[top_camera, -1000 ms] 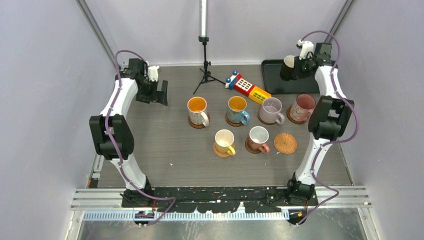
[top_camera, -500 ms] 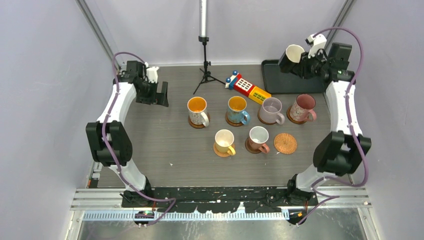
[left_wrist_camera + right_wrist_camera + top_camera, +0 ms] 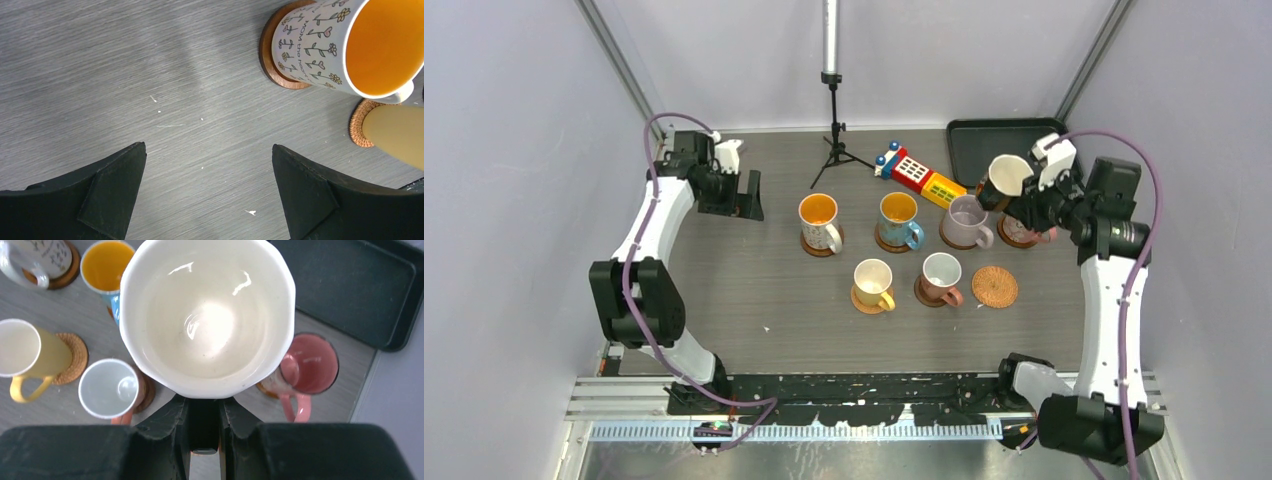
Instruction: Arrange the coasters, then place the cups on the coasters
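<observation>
My right gripper [image 3: 1024, 195] is shut on the handle of a black cup [image 3: 1006, 176] with a white inside [image 3: 207, 315], held in the air above the lavender cup [image 3: 967, 219] and a pink cup [image 3: 1030, 233]. Six cups stand on coasters: white patterned [image 3: 819, 220], blue [image 3: 899, 218], lavender, pink, yellow [image 3: 874, 282] and a second pink [image 3: 942, 277]. One woven coaster [image 3: 995, 287] lies bare. My left gripper [image 3: 746, 197] hangs open over bare table at the far left, with the patterned cup [image 3: 345, 45] ahead of it.
A black tray [image 3: 984, 135] lies at the back right. A red-yellow toy block [image 3: 919, 175] sits just behind the cups, and a small tripod [image 3: 834, 140] stands at the back middle. Walls close in both sides.
My right arm has carried the black cup from over the tray up and forward to above the lavender and pink cups. The left arm has shifted slightly.
</observation>
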Available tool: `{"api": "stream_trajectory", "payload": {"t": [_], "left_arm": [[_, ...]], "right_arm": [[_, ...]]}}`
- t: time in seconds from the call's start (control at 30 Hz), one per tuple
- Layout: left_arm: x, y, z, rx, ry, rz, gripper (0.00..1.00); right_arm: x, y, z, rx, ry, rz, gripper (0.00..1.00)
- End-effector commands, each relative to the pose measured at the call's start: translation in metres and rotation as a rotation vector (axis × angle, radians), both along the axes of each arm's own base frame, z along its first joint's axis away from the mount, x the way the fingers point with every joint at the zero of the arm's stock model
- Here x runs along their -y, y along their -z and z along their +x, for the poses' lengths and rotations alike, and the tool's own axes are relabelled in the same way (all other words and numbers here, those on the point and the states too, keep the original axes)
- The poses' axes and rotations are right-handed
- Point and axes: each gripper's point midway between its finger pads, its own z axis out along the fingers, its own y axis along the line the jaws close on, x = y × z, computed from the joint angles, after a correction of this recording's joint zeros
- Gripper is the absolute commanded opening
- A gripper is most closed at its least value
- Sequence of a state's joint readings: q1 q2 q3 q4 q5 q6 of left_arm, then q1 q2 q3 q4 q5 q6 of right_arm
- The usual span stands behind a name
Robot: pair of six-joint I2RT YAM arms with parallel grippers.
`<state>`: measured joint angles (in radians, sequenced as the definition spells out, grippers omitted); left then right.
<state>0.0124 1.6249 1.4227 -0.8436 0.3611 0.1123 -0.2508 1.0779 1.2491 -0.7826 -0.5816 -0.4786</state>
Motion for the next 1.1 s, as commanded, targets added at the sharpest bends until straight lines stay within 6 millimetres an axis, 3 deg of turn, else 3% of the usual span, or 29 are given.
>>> {"api": "stream_trajectory", "payload": {"t": [0.0,0.6,1.07], "left_arm": [[0.005,-0.019,0.001,0.075,0.012,-0.029,1.0],[-0.003,-0.024,-0.011,0.094,0.023,0.024,1.0],[-0.003,-0.021,-0.004,0.078,0.01,0.019,1.0]], "right_arm": [[0.002,0.003,-0.027,0.031,-0.023,-0.052,0.0],[0.034,0.096,-0.062,-0.144,0.015,-0.022,0.0],[0.052,0.149,-0.069,-0.157,0.101,-0.042,0.0]]}}
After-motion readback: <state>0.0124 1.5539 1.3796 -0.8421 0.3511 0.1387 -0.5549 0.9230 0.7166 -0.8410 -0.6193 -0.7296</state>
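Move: My right hand already holds the dark cup by its handle side, high above the table. The empty woven coaster lies about 7 cm back, 1 cm left and some 27 cm below it. The pink mug stands about 16 cm to the left of that coaster and level with it; the lilac mug is 15 cm beyond the coaster and 7 cm left, the rose mug 15 cm beyond and 8 cm right. From my left hand the coaster is roughly 60 cm right, 14 cm back and 15 cm below. I bring the dark cup down about 17 cm with my right hand towards the empty woven coaster, drawing back some 9 cm on the way, quickest at the start, and easing a little right. My wrist tips the fingers downward by almost 20 degrees as I sink, and they keep their grip on the cup throughout. ##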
